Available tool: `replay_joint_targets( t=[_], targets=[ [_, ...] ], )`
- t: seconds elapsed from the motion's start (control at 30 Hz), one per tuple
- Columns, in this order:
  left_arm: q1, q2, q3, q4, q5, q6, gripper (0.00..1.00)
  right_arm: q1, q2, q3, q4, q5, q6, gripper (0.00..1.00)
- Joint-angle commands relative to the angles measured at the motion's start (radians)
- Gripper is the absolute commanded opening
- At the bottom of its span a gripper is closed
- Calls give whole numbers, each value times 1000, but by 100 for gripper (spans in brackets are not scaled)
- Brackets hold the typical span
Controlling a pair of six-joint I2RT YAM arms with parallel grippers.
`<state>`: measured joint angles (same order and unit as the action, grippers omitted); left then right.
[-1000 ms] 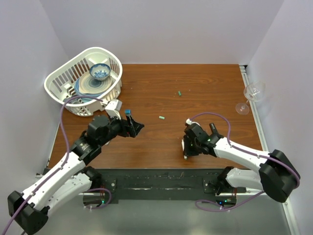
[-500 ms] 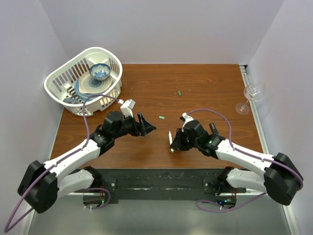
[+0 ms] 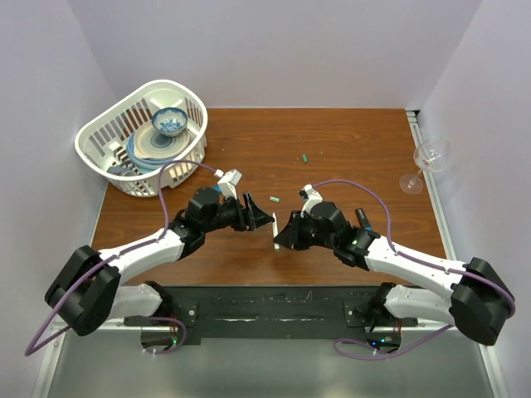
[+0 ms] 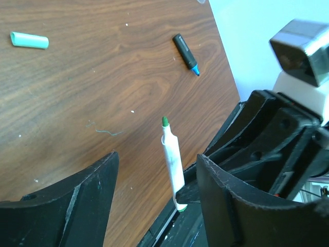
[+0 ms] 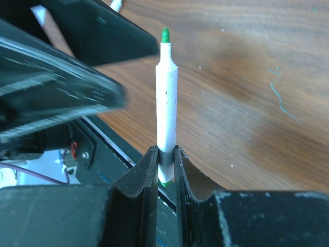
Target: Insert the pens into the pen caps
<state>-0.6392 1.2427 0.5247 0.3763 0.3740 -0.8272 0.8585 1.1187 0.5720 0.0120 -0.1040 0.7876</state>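
A slim white pen (image 5: 166,98) with a green tip stands upright, and my right gripper (image 5: 165,157) is shut on its lower end. In the top view this pen (image 3: 276,239) hangs over the table's front middle in the right gripper (image 3: 282,234). My left gripper (image 3: 264,220) faces it from the left. Its jaws are open, and the pen (image 4: 172,164) stands just beyond the left gripper's (image 4: 157,157) two fingers, touching neither. A light green pen cap (image 4: 29,39) lies on the wood beyond, also seen from above (image 3: 274,199). A dark pen cap (image 4: 185,47) lies farther back (image 3: 305,157).
A white basket (image 3: 99,153) with a bowl (image 3: 170,122) and plates stands at the back left. A wine glass (image 3: 430,156) stands upright at the table's right edge. The black base rail (image 3: 265,308) runs along the near edge.
Both arms have swung in toward the table's middle. The right gripper has carried the pen leftward, the left gripper has come up close to it, and the left jaws have narrowed somewhat.
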Motion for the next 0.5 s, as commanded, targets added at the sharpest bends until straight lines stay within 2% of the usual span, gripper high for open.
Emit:
replay_joint_targets(
  t=[0.0,0.23,0.33,0.37,0.43,0.47],
  targets=[
    [-20,18,3,91,-10,-6,66,10,-30,40,63,12,19,0],
    [-42,58,3,159,20,-29,63,16,-31,48,86,18,27,0],
    [-53,73,-2,185,17,-38,55,17,-34,54,97,23,30,0],
    [-56,77,-3,193,26,-46,46,17,-36,55,98,24,33,0],
    [-60,84,-6,219,37,-56,34,19,-36,55,101,32,36,0],
    [-62,86,-8,231,48,-68,17,17,-34,55,101,30,36,0]
  ],
)
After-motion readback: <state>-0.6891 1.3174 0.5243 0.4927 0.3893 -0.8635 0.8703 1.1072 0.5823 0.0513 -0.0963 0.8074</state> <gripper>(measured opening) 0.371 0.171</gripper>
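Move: About 4 cm to the left hand's right and 3 cm back, nearly level with it, is the middle of the green-tipped pen, tip pointing mostly forward; the right fingers already grip its rear end, so that middle is some 4 cm ahead of the right hand. On the table, 12 cm below the left hand, lie the light green cap, 9 cm ahead and 4 cm right, and the dark green cap, about 22 ahead and 14 right. Reaching rightward a little over 2 cm, the left hand brings its open fingers around the front half of the pen and, mostly towards the end, narrows them from about two-thirds open to a bit over a third. The right hand keeps its pinch and eases the pen up by 1.5 cm and slightly left into that gap; contact by the left fingers isn't clear. ##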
